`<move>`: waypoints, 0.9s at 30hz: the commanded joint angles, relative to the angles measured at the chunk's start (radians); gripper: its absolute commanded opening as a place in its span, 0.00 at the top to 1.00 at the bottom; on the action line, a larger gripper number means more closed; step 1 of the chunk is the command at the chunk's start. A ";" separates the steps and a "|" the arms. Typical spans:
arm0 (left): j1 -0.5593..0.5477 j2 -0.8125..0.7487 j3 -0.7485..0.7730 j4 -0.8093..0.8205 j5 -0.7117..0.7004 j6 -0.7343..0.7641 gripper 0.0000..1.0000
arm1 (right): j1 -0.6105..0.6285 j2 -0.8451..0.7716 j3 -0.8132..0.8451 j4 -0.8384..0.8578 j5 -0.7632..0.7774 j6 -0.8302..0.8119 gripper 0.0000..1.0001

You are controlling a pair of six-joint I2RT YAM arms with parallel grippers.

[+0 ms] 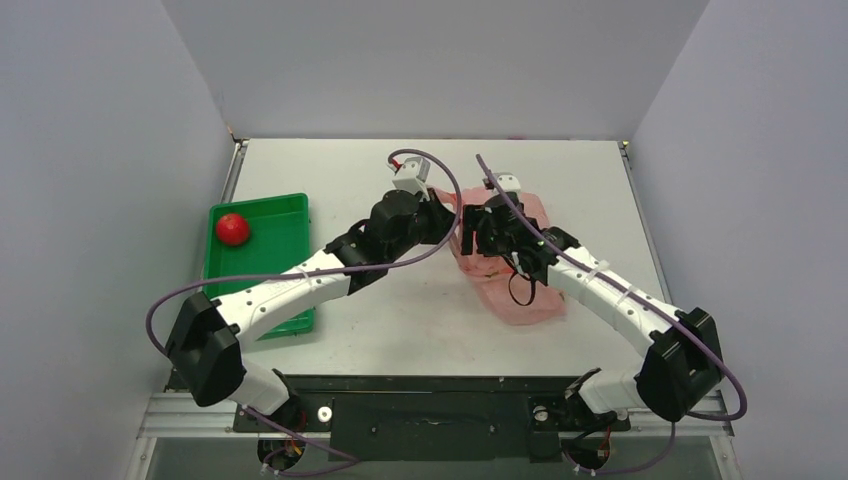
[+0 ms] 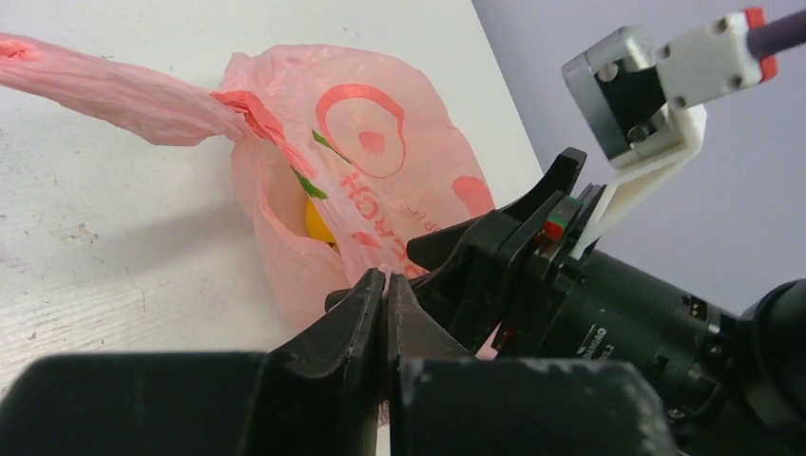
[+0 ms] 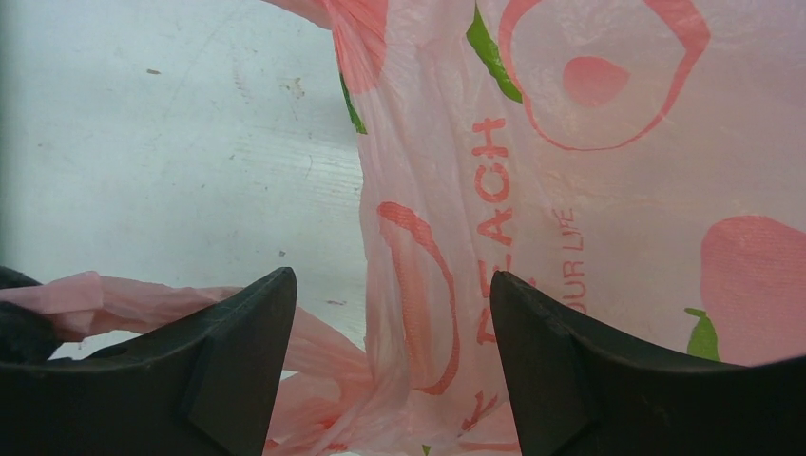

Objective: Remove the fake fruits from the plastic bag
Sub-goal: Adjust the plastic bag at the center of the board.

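Note:
The pink plastic bag (image 1: 520, 290) lies on the white table right of centre, its mouth toward the left. My left gripper (image 1: 447, 222) is shut on a thin edge of the bag (image 2: 380, 180) at the mouth. Through the opening a yellow fake fruit (image 2: 316, 222) shows inside. One loop handle (image 2: 114, 90) stretches off to the left. My right gripper (image 1: 478, 240) is open just above the bag (image 3: 589, 190), its fingers (image 3: 238, 351) standing either side of a fold of the bag's edge. The other fruits are hidden in the bag.
A green tray (image 1: 285, 215) stands at the left of the table with a red round fruit (image 1: 232, 228) in it. The left arm lies across the tray's near right corner. Grey walls close both sides and the back.

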 commanded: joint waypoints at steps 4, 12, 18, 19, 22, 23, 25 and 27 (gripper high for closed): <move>-0.005 -0.081 -0.026 0.012 -0.007 -0.017 1.00 | 0.067 0.021 -0.045 0.069 0.325 -0.064 0.34; -0.005 -0.126 -0.089 0.015 -0.003 -0.068 1.00 | 0.061 0.082 -0.017 0.120 0.427 -0.056 0.66; -0.002 -0.147 -0.100 -0.006 0.004 -0.073 1.00 | 0.036 0.082 -0.022 0.201 0.492 -0.040 1.00; -0.001 -0.149 -0.100 -0.006 0.008 -0.081 1.00 | 0.014 0.077 -0.014 0.207 0.496 -0.046 1.00; 0.014 -0.148 -0.099 0.010 0.033 -0.106 1.00 | -0.060 0.063 0.025 0.216 0.440 -0.066 1.00; 0.018 -0.147 -0.092 0.018 0.047 -0.120 1.00 | -0.107 0.060 0.054 0.215 0.390 -0.076 1.00; 0.032 -0.132 -0.075 0.027 0.073 -0.144 1.00 | -0.174 0.058 0.105 0.208 0.339 -0.088 1.00; 0.050 -0.107 -0.044 0.043 0.108 -0.169 1.00 | -0.227 0.065 0.168 0.190 0.295 -0.107 1.00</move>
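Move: The plastic bag's rim lies just below the open right fingers, about 3 cm ahead, 3 cm right and 5 cm down. The bag's body is roughly 10 cm back, 7 cm right and 10 cm lower, its loose handle some 6 cm ahead and 7 cm left. From the left hand, already shut on the other handle, the rim is about 7 cm right, 3 cm back and 10 cm down. Right fingers shut on the bag's rim and draw it about 6 cm forward-right; left, keeping its handle, eases back-left. ##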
